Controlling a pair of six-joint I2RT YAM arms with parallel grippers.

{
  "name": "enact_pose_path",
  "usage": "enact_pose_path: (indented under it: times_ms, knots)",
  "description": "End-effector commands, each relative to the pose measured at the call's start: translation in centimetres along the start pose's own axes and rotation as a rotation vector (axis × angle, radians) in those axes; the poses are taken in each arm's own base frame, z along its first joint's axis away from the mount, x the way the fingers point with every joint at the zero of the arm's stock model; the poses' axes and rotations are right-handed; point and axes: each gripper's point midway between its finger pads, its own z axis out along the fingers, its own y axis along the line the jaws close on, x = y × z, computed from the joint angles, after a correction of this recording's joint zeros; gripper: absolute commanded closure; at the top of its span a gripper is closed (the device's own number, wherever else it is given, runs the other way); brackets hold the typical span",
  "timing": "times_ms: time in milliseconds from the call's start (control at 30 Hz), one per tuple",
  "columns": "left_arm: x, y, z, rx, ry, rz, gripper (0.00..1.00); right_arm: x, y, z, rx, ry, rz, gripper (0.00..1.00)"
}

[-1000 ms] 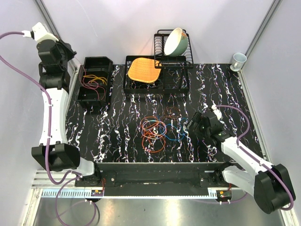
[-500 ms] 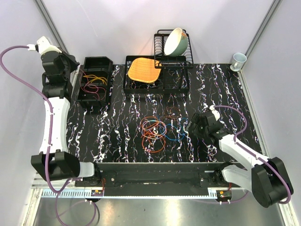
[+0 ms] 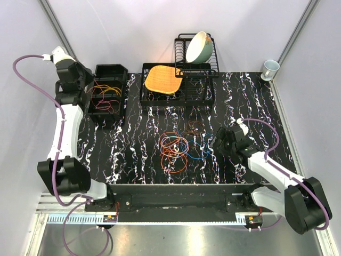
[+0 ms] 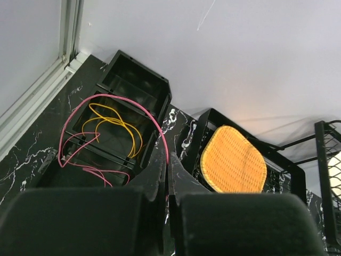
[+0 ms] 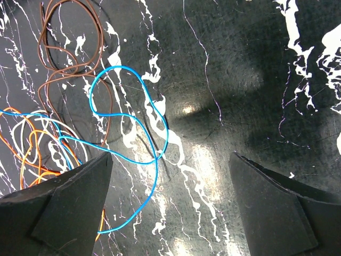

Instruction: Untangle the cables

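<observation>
A tangle of cables [image 3: 178,146] in orange, red, blue and brown lies on the black marbled table [image 3: 133,144]. My right gripper [image 3: 218,140] hovers just right of it, open [image 5: 170,157], with nothing between its fingers. A blue cable [image 5: 128,114] loops under its left finger, beside a brown cable [image 5: 69,48] and orange ones [image 5: 32,154]. My left gripper [image 3: 88,85] is at the black bin [image 3: 109,88], shut [image 4: 169,154] on a pink cable [image 4: 114,98] that arcs over the bin [image 4: 133,90]. A yellow cable [image 4: 114,120] lies inside.
An orange woven mat [image 3: 162,78] rests on a black tray at the back. Behind it a wire dish rack [image 3: 210,66] holds a tilted bowl [image 3: 198,47]. A cup [image 3: 270,68] stands in the back right corner. Walls close in on both sides.
My left arm has swung right, toward the black bin, carrying the pink cable. The right arm has barely shifted and stays open.
</observation>
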Motion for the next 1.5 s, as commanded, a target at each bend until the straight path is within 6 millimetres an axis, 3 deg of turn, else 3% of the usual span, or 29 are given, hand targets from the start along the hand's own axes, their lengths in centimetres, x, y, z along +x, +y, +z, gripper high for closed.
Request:
enact_pose_path:
  times_ms: [0,200,367,600,733,767,1000,1333,1467]
  knots:
    - [-1.4,-0.6,1.4,0.017,-0.049,-0.016,1.00,-1.6,1.5,-0.2,-0.040,-0.041,-0.006,0.04]
    - [2.9,-0.3,2.0,0.015,0.047,-0.064,1.00,-1.6,1.5,-0.2,-0.040,-0.039,-0.005,0.04]
    - [5.6,-0.3,1.2,-0.004,0.083,-0.085,1.00,-1.6,1.6,-0.1,-0.041,-0.035,-0.005,0.04]
    - [9.0,0.6,2.3,-0.022,0.159,-0.104,1.00,-1.6,1.7,-0.1,-0.044,-0.034,-0.011,0.04]
    - [9.5,1.9,3.4,-0.078,0.174,-0.062,1.00,-1.5,1.7,0.0,-0.046,-0.032,-0.011,0.04]
    - [8.9,2.0,3.6,-0.088,0.163,-0.052,1.00,-1.5,1.7,-0.1,-0.046,-0.032,-0.013,0.04]
    - [10.8,5.0,5.5,-0.196,0.211,-0.051,1.00,-1.5,1.7,0.0,-0.045,-0.029,-0.013,0.04]
    - [10.6,8.6,8.0,-0.246,0.230,-0.068,1.00,-1.4,1.8,0.1,-0.045,-0.025,-0.016,0.05]
    - [13.0,8.5,9.2,-0.208,0.307,-0.096,1.00,-1.4,1.8,0.2,-0.044,-0.022,-0.017,0.05]
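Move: The left gripper, shut on the pink cable, is high above the black three-bin box; the near bin with the cable's lower loops is roughly 7 cm ahead, 3 cm left and 32 cm below. The yellow cable in the middle bin lies some 11 cm beyond those loops and level with them sideways. The orange tray is about 20 cm ahead and 23 cm right of the gripper. From the right gripper, the near bin is around 26 cm ahead and 50 cm left. Bring the left gripper down about 18 cm towards the near bin, easing a few centimetres to the right on the way, then swinging back left to finish slightly left of and ahead of its start. Tip the fingers some 20 degrees further down as you sink, and keep them shut on the pink cable so its slack is lowered into the bin. ##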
